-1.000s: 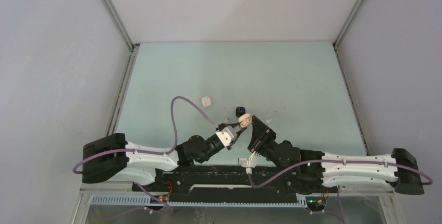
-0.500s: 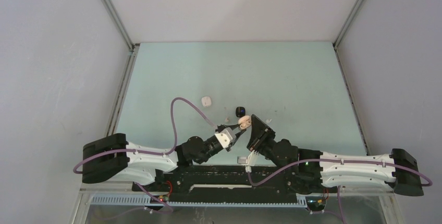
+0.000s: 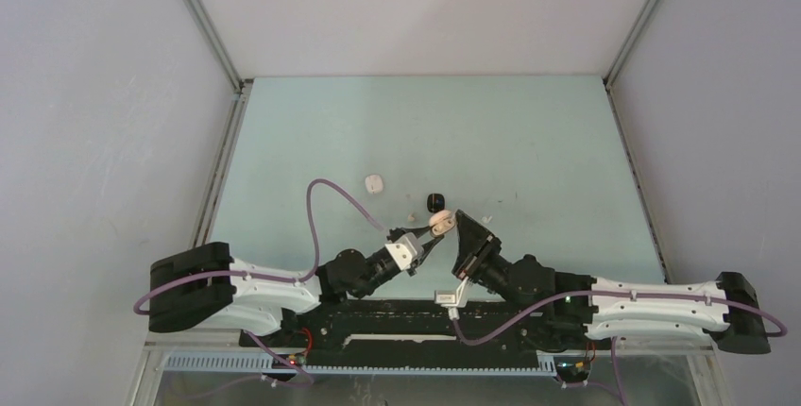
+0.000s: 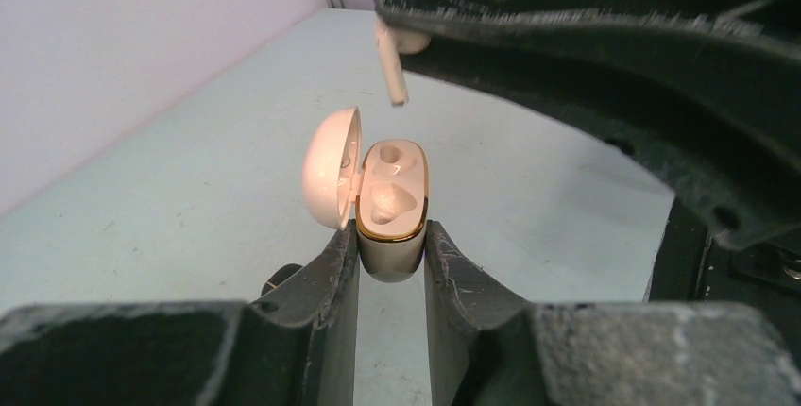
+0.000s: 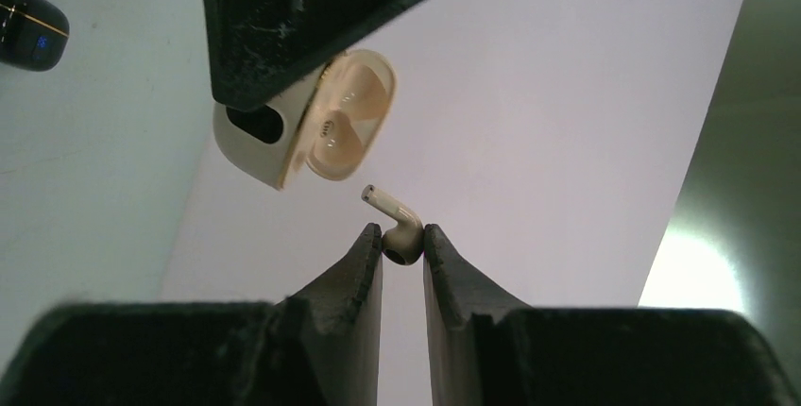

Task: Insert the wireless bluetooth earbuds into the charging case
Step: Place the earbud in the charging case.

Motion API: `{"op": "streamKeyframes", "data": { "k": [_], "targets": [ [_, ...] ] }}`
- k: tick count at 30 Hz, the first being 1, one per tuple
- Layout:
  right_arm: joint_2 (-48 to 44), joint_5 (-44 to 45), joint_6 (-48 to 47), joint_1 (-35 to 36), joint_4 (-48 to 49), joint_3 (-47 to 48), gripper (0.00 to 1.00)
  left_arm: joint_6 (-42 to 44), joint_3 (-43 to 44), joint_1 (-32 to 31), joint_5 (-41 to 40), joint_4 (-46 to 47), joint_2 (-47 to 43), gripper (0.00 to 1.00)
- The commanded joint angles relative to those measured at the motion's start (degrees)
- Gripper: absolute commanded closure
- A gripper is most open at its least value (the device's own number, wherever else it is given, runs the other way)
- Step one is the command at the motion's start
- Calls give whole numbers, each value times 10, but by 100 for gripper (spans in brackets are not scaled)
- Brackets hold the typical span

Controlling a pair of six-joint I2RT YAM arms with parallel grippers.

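Observation:
My left gripper [image 4: 390, 236] is shut on a cream charging case [image 4: 392, 198], held above the table with its lid [image 4: 332, 168] swung open to the left. Its two wells face up; I cannot tell whether either holds a bud. My right gripper [image 5: 403, 241] is shut on the head of one cream earbud [image 5: 397, 227], whose stem points at the open case [image 5: 302, 132]. From the left wrist the earbud's stem [image 4: 390, 66] hangs just above and behind the case. In the top view the case [image 3: 440, 222] sits between both grippers. Two tiny whitish earbuds [image 3: 411, 214] [image 3: 486, 217] lie on the table.
A black rounded case [image 3: 435, 202] lies just behind the grippers, also seen as the black case [image 5: 28, 14] in the right wrist view. A white rounded case [image 3: 375, 183] lies further left. The pale green table [image 3: 529, 142] is walled on three sides.
Both grippers and the case have hardly moved, and the right arm has shifted a little to the right. Both grips are unchanged.

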Motion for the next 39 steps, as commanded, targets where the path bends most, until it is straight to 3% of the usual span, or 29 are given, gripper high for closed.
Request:
{"op": "streamKeyframes", "data": {
  "k": [1, 14, 39],
  "targets": [
    [-41, -31, 32, 4, -26, 12, 100, 6, -7, -1, 7, 34, -14, 100],
    [-213, -214, 66, -3, -119, -8, 100, 0, -30, 5, 71, 76, -15, 100],
    [-215, -212, 84, -3, -126, -13, 100, 2, -34, 8, 87, 92, -2, 100]
  ]
}}
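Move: The open charging case, held in the left fingertips, lies about 4 cm left of the right hand, some 2 cm back and 3 cm below. The right hand pinches an earbud, which sits roughly 3 cm ahead, 5 cm right and 4 cm above the left hand. From the right hand, a black case on the table is about 4 cm left and 1 cm ahead; a loose earbud is 10 cm left and 3 cm back, both about 19 cm below. The pinched earbud is drawn away from the open case: the right hand pulls back about 5 cm while rising nearly 4, then settles some 1.5 cm lower, turning about 20 degrees counter-clockwise and rolling its left side up. The left hand keeps its grip on the case and draws back about 2 cm, turning slightly clockwise. Both grippers stay closed on what they hold. ##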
